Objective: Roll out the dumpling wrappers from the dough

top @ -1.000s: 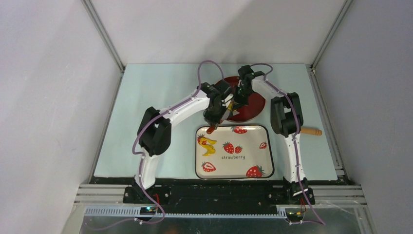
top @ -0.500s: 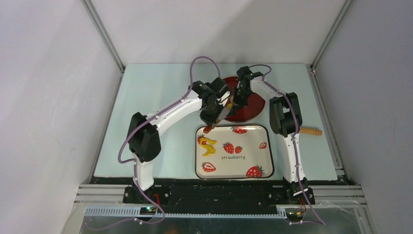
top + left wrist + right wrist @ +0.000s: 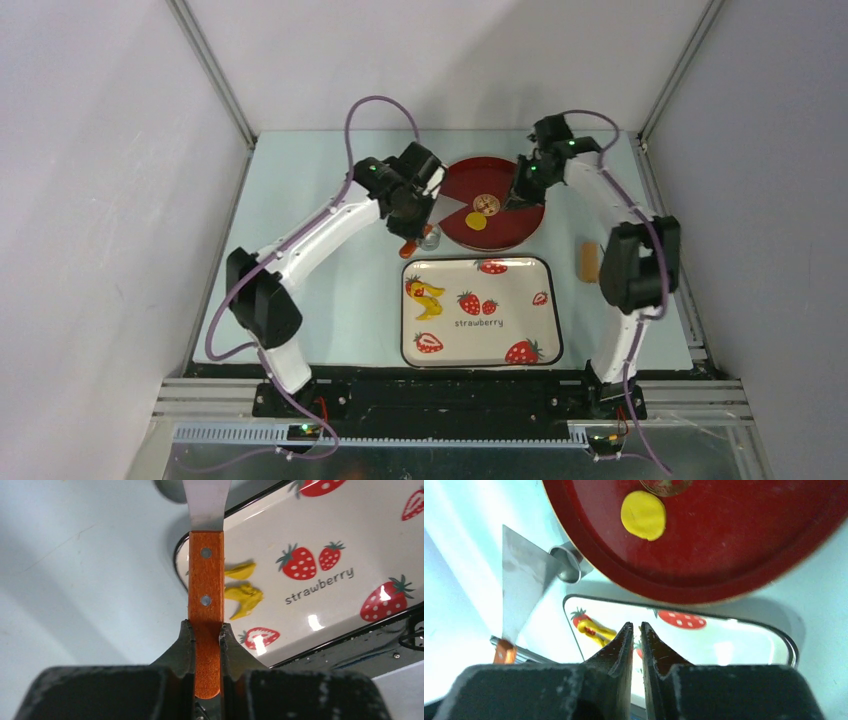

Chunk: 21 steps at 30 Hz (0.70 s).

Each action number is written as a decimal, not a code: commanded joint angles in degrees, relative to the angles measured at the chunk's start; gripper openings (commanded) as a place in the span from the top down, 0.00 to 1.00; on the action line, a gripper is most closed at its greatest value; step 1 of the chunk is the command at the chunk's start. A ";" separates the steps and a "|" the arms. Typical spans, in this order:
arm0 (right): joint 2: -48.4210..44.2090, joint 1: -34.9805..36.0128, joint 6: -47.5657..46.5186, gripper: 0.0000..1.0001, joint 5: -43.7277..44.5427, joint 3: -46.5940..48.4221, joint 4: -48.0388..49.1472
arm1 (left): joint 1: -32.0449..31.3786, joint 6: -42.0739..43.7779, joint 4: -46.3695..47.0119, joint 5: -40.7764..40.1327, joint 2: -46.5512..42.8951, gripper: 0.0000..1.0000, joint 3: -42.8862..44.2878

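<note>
A dumpling wrapper (image 3: 477, 221), a flat round yellow disc (image 3: 643, 515), lies on the red plate (image 3: 520, 222) just below its gold centre mark. Irregular yellow dough (image 3: 425, 298) scraps (image 3: 243, 596) lie at the left end of the strawberry tray (image 3: 530, 320). My left gripper (image 3: 410, 228) is shut on the orange wooden handle of a scraper (image 3: 206, 575), left of the plate; its steel blade (image 3: 521, 580) hangs beside the plate rim. My right gripper (image 3: 514, 199) hovers over the plate's right side; its jaws (image 3: 636, 626) are shut with nothing between them.
A small round metal cutter (image 3: 430, 238) stands on the mat between plate and tray, next to the blade. One end of the wooden roller (image 3: 589, 262) shows at the right, partly behind the right arm. Walls close in the mat on three sides.
Both grippers have pulled away from the plate's middle: the left swung left with the scraper, the right drew back to the right. The yellow disc on the plate now shows.
</note>
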 commanded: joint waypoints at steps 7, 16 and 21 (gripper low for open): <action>-20.69 -8.68 -2.57 0.80 -1.97 -23.08 2.00 | 12.10 -3.40 7.05 -0.10 -18.84 1.00 -21.60; -34.00 -15.46 -5.87 0.57 -0.22 -38.95 3.09 | 18.64 -8.57 16.63 -1.27 -26.12 1.00 -41.45; -40.48 -17.48 -6.11 0.43 0.11 -44.61 4.86 | 18.84 -11.57 21.81 -1.30 -23.73 1.00 -46.66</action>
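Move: The left hand holds the spatula high; the bare table it is taken to lies roughly 15 cm left, 7 back and 18 below. The metal cutter is about 8 ahead and 4 right of that hand, the dough scraps 8 back and 4 right. From the empty right hand the rolling pin's wooden barrel lies some 19 cm right, 10 back and 11 below, and the yellow wrapper on the plate 7 left, level. Keeping its grip on the spatula's handle, the left hand swings about 15 cm left from beside the tray and cutter over the bare table, sinking some 10 cm and drawing back 6 while turning 25 degrees counter-clockwise. The right hand lifts slightly, then retreats about 15 cm back and 12 right, away from the wrapper towards the rolling pin, ending slightly lower, fingers opening to about half. ##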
